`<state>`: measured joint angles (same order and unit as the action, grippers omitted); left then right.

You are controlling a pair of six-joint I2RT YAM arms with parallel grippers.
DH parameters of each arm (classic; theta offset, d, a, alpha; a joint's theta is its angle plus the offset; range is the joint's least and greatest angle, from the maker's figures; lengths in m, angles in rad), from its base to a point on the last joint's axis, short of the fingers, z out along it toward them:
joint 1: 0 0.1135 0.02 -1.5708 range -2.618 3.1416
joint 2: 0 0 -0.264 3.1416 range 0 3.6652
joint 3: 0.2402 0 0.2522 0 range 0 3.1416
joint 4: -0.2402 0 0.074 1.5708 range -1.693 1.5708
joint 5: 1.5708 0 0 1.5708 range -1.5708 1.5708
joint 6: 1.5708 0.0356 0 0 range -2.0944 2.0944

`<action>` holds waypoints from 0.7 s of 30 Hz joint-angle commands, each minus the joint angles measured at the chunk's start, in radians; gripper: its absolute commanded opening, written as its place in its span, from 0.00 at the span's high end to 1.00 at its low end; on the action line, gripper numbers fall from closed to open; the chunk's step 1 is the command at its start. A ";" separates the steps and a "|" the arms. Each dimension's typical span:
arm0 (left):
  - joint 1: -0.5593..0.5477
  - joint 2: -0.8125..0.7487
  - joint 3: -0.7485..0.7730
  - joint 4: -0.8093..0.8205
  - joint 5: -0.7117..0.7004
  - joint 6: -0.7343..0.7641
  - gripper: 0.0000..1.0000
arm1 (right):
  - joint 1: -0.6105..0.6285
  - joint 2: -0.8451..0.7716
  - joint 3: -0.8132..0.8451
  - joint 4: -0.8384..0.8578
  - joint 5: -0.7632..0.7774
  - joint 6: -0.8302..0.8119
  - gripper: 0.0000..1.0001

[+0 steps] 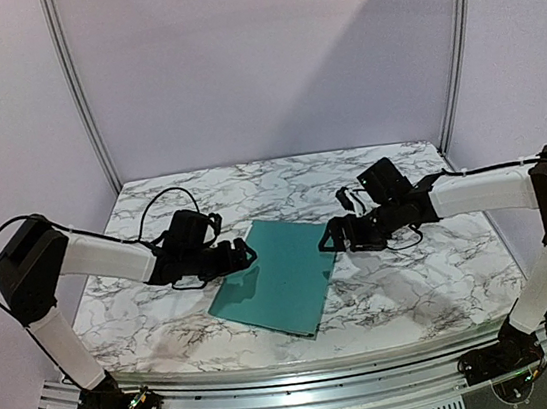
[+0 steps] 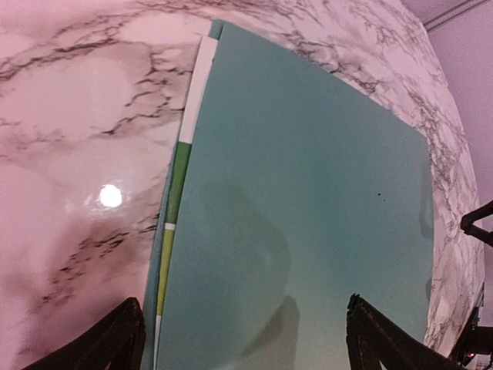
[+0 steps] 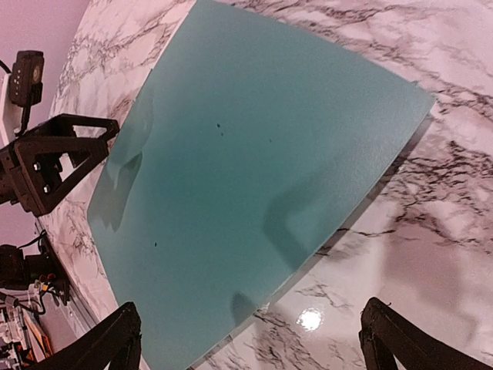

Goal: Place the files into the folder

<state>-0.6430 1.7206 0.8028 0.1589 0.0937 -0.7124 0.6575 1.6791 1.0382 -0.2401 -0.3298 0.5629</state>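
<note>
The teal-green folder (image 1: 278, 274) lies closed and flat on the marble table between the two arms. It fills the left wrist view (image 2: 308, 216) and the right wrist view (image 3: 246, 169). A thin strip of a sheet with a green and white edge (image 2: 179, 185) shows between the folder's covers at its left side; the rest of the files is hidden. My left gripper (image 1: 245, 256) is open and empty at the folder's left edge, fingers (image 2: 115, 343) wide apart. My right gripper (image 1: 329, 241) is open and empty at the folder's right edge.
The marble table (image 1: 414, 277) ends at a metal rail near the arm bases. White walls with metal posts (image 1: 83, 98) close the back and sides. Cables loop behind both wrists.
</note>
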 commanded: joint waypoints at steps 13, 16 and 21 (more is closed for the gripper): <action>-0.204 0.181 0.163 0.147 0.085 -0.124 0.13 | -0.150 -0.184 -0.017 -0.135 0.142 -0.086 0.01; -0.227 0.181 0.183 0.155 0.080 -0.118 0.14 | -0.162 -0.213 -0.017 -0.153 0.168 -0.103 0.01; -0.236 0.090 0.185 0.120 -0.010 -0.050 0.14 | -0.169 -0.255 -0.015 -0.155 0.190 -0.126 0.01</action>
<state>-0.8680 1.8881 0.9710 0.2863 0.1467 -0.8131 0.4961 1.4696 1.0325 -0.3649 -0.1822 0.4702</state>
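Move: The folder is some 6 cm to the left hand's right and 5 cm nearer the base, with its surface about 4 cm below; the hand's fingers are already at its left edge. The files lie inside, centred about the same as the folder, a printed strip showing between the covers. From the right hand the folder is roughly 13 cm to the left, 3 cm back and 8 cm down. With its open fingers still against the folder's left edge, the left hand pushes the folder rightward about 12 cm, easing back 3 to 4 cm towards the base late on and turning some 10 degrees clockwise. The open right hand goes ahead of it, about 8 cm right while rising nearly 6 cm and reaching 4 cm forward, its fingers tipping up. ##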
